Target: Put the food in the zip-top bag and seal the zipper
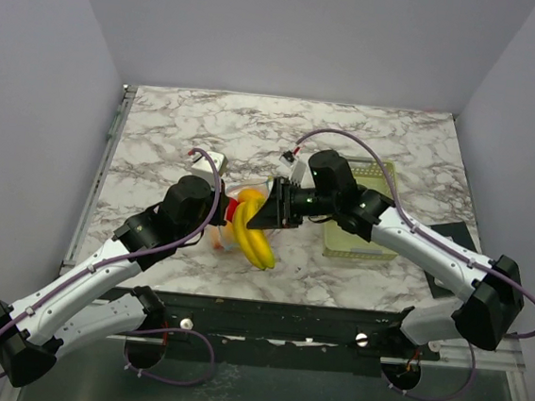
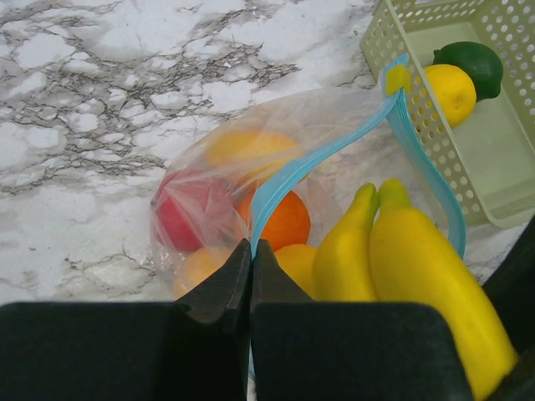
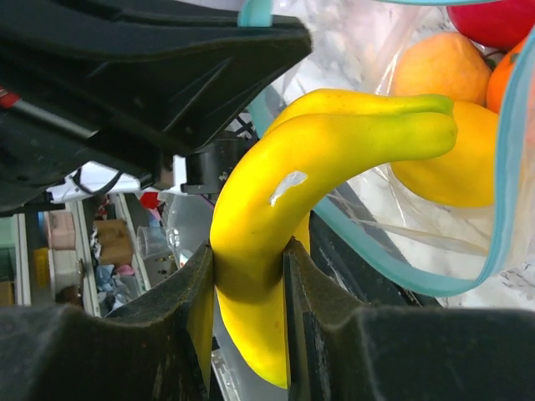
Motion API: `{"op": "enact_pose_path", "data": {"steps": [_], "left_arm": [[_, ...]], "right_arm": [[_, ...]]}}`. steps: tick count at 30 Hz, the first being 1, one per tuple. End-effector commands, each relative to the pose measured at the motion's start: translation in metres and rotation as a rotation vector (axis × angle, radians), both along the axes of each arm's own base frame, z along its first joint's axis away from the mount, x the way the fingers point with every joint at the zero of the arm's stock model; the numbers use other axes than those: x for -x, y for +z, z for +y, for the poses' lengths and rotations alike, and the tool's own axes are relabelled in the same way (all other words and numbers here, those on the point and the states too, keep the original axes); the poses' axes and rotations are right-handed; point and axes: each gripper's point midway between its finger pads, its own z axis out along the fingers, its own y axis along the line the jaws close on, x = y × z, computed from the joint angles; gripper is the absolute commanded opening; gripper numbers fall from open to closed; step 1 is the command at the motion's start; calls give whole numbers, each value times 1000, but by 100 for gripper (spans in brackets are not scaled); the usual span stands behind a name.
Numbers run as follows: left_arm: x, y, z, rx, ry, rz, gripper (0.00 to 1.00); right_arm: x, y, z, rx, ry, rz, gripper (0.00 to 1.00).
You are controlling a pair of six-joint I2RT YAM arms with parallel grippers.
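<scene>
The clear zip-top bag [image 2: 219,164] lies on the marble with its mouth held open. My left gripper [image 2: 252,244] is shut on the bag's light blue zipper [image 2: 318,154] at the near edge. Inside the bag I see a red apple [image 2: 188,219], an orange [image 2: 286,222] and a paler yellow-orange piece [image 3: 439,65]. My right gripper [image 3: 249,255] is shut on the yellow banana [image 3: 276,184], whose green tips reach into the mouth, inside the zipper loop [image 3: 501,192]. In the top view both grippers [image 1: 231,214] [image 1: 265,221] meet over the bag [image 1: 226,239] and banana [image 1: 256,244].
A pale yellow-green slotted basket [image 2: 418,117] stands just right of the bag; it holds a lemon [image 2: 451,90] and a dark green round piece [image 2: 470,63]. A small white box [image 1: 209,164] sits behind the left arm. A black pad [image 1: 453,239] lies at the right edge.
</scene>
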Motion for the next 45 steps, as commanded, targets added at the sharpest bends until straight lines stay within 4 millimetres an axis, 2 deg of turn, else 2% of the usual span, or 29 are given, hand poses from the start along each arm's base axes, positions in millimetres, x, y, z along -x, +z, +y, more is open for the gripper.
{"op": "enact_pose_path", "data": {"steps": [1, 10, 19, 32, 39, 45], "left_arm": [[3, 0, -6, 25, -37, 0, 0], [4, 0, -10, 32, -60, 7, 0], [6, -1, -14, 41, -82, 13, 0], [11, -2, -25, 63, -142, 27, 0], [11, -1, -25, 67, -142, 23, 0], [11, -2, -25, 63, -140, 25, 0]], "right_arm": [[-11, 4, 12, -5, -58, 50, 1], [-42, -1, 24, 2, -253, 154, 1], [-69, -14, 14, -1, -500, 235, 1], [-104, -37, 5, 45, -741, 157, 1], [-110, -54, 22, 89, -708, 73, 1], [-106, -69, 38, 134, -600, 29, 1]]}}
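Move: The right gripper already holds the bananas. The bag's mouth is centred about 7 cm ahead of it, 1 cm left and 5 cm below. The yellow slider is 12 cm ahead, 1 cm right and 4 cm lower; the bagged fruit 9 cm ahead, 4 cm left and 13 cm down; the basket 15 cm ahead, 25 cm right and 15 cm down. From the left gripper, pinching the rim, the mouth's middle lies about 3 cm ahead, 6 cm right and 3 cm below. Sweep the right gripper about 10 cm forward while turning it clockwise some 35 degrees, then lower it more steeply and ease it slightly left, some 8 cm down in all, taking the bananas and fingertips through the mouth beneath the slider. Keep the bananas pinched. With the left gripper keep hold of the rim, drifting about 2 cm right and turning slightly clockwise. ##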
